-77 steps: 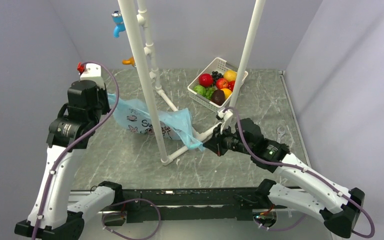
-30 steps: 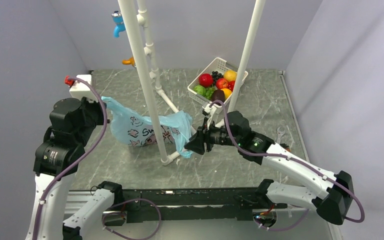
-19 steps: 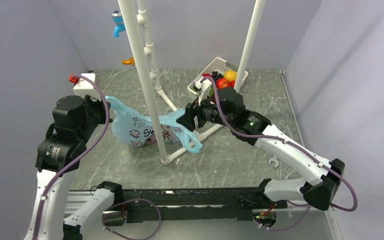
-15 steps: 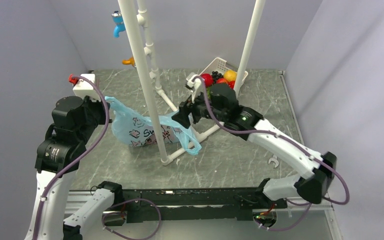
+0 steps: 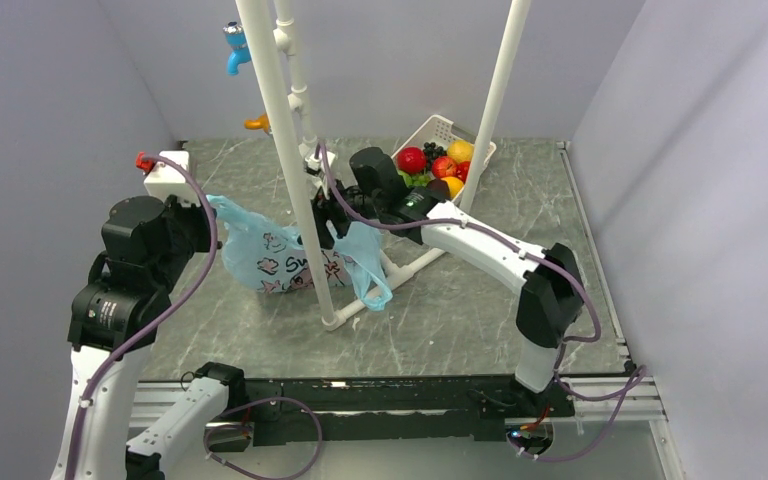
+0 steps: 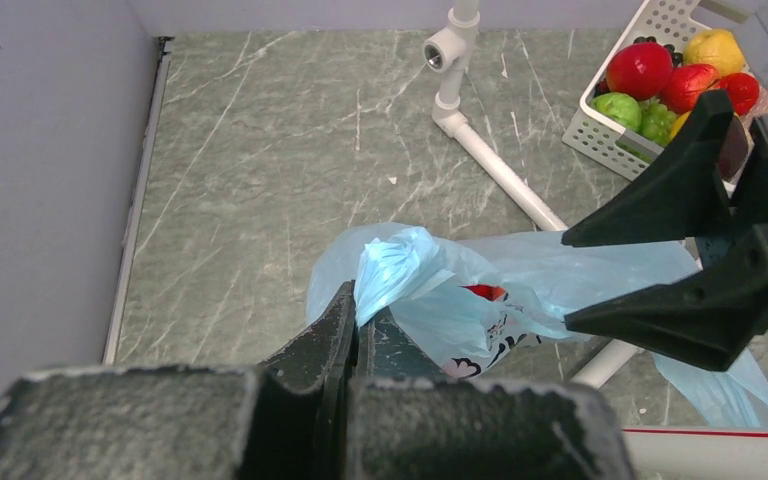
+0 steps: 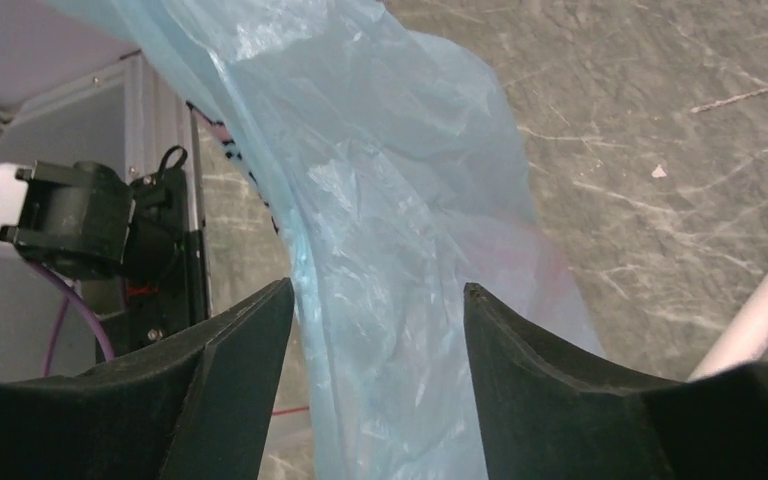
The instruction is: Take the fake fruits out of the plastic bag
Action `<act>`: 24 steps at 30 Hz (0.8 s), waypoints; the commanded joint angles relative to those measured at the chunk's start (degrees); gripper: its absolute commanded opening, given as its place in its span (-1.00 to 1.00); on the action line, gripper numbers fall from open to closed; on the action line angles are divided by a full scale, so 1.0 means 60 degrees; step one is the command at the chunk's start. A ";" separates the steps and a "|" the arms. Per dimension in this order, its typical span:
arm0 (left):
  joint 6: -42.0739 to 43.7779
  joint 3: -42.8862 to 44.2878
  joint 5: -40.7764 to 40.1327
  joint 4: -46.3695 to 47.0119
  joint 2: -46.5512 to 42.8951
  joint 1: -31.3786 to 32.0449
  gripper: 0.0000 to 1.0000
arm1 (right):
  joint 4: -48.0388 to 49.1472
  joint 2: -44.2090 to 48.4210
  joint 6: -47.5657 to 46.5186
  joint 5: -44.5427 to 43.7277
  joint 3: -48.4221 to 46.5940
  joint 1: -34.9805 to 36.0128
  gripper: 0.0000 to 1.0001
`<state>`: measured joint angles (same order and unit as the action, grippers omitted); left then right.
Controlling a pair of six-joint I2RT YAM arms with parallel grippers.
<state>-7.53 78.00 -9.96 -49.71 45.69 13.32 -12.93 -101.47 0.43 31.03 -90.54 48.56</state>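
Observation:
The light-blue plastic bag [image 5: 278, 250] lies on the table against a white post, its cartoon panel facing up. My left gripper [image 5: 210, 207] is shut on a bunched corner of the bag [image 6: 400, 265] and holds it lifted. In the left wrist view a red patch [image 6: 480, 292] shows inside the bag's folds, likely the red fake fruit; the other fruits are hidden. My right gripper [image 5: 322, 222] is open just above the bag's right side. In the right wrist view its gripper [image 7: 375, 330] has thin bag film [image 7: 390, 240] hanging between the spread jaws, not pinched.
A white pipe frame [image 5: 290, 150] stands over the bag, with a floor pipe [image 5: 405, 268] running right. A white slotted basket [image 5: 430, 126] of mixed fruits stands at the back right and shows in the left wrist view [image 6: 600, 135]. Grey walls close three sides.
My right arm has swung from the front right to the back left, over the bag, and its jaws now stand open. The bag's right handle hangs loose. My left gripper keeps its hold.

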 commanded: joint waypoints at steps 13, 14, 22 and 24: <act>0.0213 -0.0032 -0.0300 0.0154 -0.0193 0.0006 -1.00 | 0.0660 -0.0919 0.0747 0.0488 -0.1115 -0.0030 -0.51; 0.0227 0.0016 -0.0320 0.0112 -0.0173 0.0006 -1.00 | 0.0679 -0.0938 0.0777 0.0444 -0.1117 -0.0028 -0.63; -0.0476 0.0189 -0.0590 -0.0805 0.0014 0.0006 -0.06 | 0.1201 -0.0581 0.2082 -0.1472 -0.0894 -0.0273 -1.00; -0.0914 0.0062 -0.0591 -0.1262 -0.0014 0.0006 0.58 | 0.1401 -0.0470 0.3176 -0.1676 -0.0848 -0.0512 -1.00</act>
<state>-8.38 77.17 -12.10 -53.04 45.36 13.32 -9.67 -107.50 9.50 27.22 -94.78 48.14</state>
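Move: The bag's rim that the right hand goes for hangs between its open fingers, about 2 cm left, 1 cm ahead and 2 cm below; from the left hand it lies some 13 cm right, 5 cm ahead and 13 cm down. From the right hand, the fruit-filled bottom is 5 cm back, 3 cm left and 18 cm below, the upright pipe 12 cm back and 2 cm right. The left fingers still hold the bag's handle. Right hand eases about 2 cm left, pinches the bag's rim, then goes forward; left fingers release the handle. ##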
